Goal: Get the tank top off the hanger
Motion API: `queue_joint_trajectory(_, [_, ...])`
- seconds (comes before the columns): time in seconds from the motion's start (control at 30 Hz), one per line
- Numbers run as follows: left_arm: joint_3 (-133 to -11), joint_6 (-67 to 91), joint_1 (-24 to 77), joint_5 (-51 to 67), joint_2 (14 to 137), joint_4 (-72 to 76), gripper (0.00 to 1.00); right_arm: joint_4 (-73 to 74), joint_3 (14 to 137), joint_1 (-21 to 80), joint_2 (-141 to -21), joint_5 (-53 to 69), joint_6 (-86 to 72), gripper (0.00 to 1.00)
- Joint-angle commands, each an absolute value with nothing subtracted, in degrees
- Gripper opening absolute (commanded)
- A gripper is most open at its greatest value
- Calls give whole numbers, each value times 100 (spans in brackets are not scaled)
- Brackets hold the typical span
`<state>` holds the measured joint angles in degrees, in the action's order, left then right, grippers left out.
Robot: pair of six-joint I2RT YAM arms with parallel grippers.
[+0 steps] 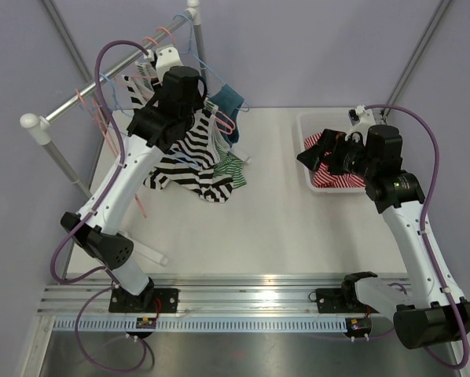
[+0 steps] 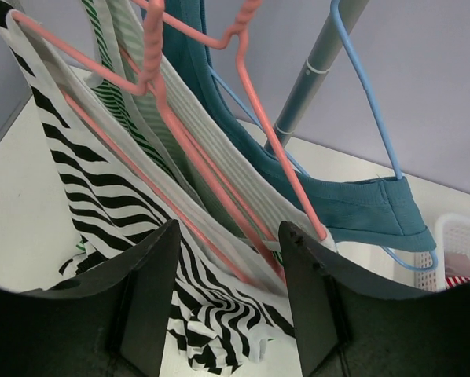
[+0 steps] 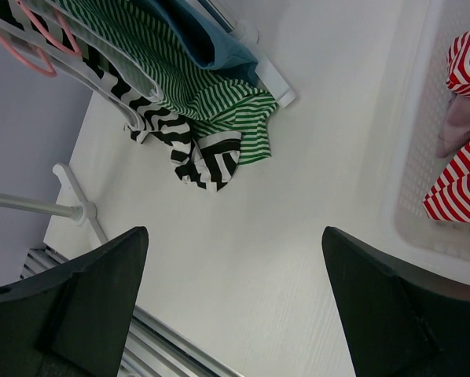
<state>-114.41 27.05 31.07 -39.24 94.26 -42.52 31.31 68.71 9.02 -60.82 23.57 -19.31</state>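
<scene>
Several tank tops hang from wire hangers on a rail (image 1: 109, 82): a black-and-white striped one (image 1: 189, 157) (image 2: 101, 204), a green-striped one (image 1: 229, 169) (image 2: 125, 102) and a teal one (image 1: 229, 98) (image 2: 361, 208). My left gripper (image 1: 203, 108) (image 2: 229, 228) is raised among them. Its jaws stand apart, framing the lower wires of a pink hanger (image 2: 219, 181) and the pale striped fabric on it, with no firm contact visible. My right gripper (image 1: 313, 153) (image 3: 235, 232) hovers open over the basket, holding nothing.
A white basket (image 1: 306, 126) (image 3: 412, 196) at the right holds red-and-white striped clothes (image 1: 337, 177) (image 3: 455, 188). A blue hanger (image 2: 372, 118) carries the teal top beside the grey rack pole (image 2: 317, 67). Hems of the hanging tops pool on the table (image 3: 211, 157).
</scene>
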Motion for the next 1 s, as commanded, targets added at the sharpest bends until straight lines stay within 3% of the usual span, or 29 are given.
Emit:
queue_joint_trajectory(0.0, [-11751,2725,3050,-4280,9448,-3885,50,2953,6917,923,-6029,2522,-1854,99])
queue_joint_trajectory(0.03, [-11725,2716,3041,-4315,9431,-3893,42,2944,6908,923,-6021,2514,-1846,100])
queue_joint_trajectory(0.23, [-11409,2777,3041,-4377,9203,-3727,27,2909,6908,932,-6082,2584,-1854,100])
queue_joint_trajectory(0.4, [-11469,2970,3041,-4570,9070,-3779,0,2944,6943,923,-6100,2637,-1828,99])
queue_joint_trajectory(0.97, [-12216,2963,3418,-5370,8745,-3692,0,2953,7022,914,-6082,2725,-1810,99])
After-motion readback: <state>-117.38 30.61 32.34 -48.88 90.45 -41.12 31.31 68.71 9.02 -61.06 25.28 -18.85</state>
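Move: The right shoulder wire of the pink hanger carrying the black-and-white tank top lies between the left hand's half-open fingers, about 1 cm ahead. The hanger's twisted neck is some 3 cm left and 8 cm above, with the rail about 11 cm up and 3 cm left, both level fore-and-aft. The green-striped top hangs roughly 7 cm ahead, 4 cm right and 15 cm below. From the right hand the wire is about 12 cm ahead, 29 cm left and 9 cm above. The left fingers close from half open to shut on the pink hanger's shoulder wire below its neck, with the hand nearly in place at first. Then, still gripping the wire, the hand lifts about 6 cm, drawing some 3 cm left and 2 cm back towards the rail, while the fingers tip up and swing counter-clockwise by roughly 10 degrees each. ##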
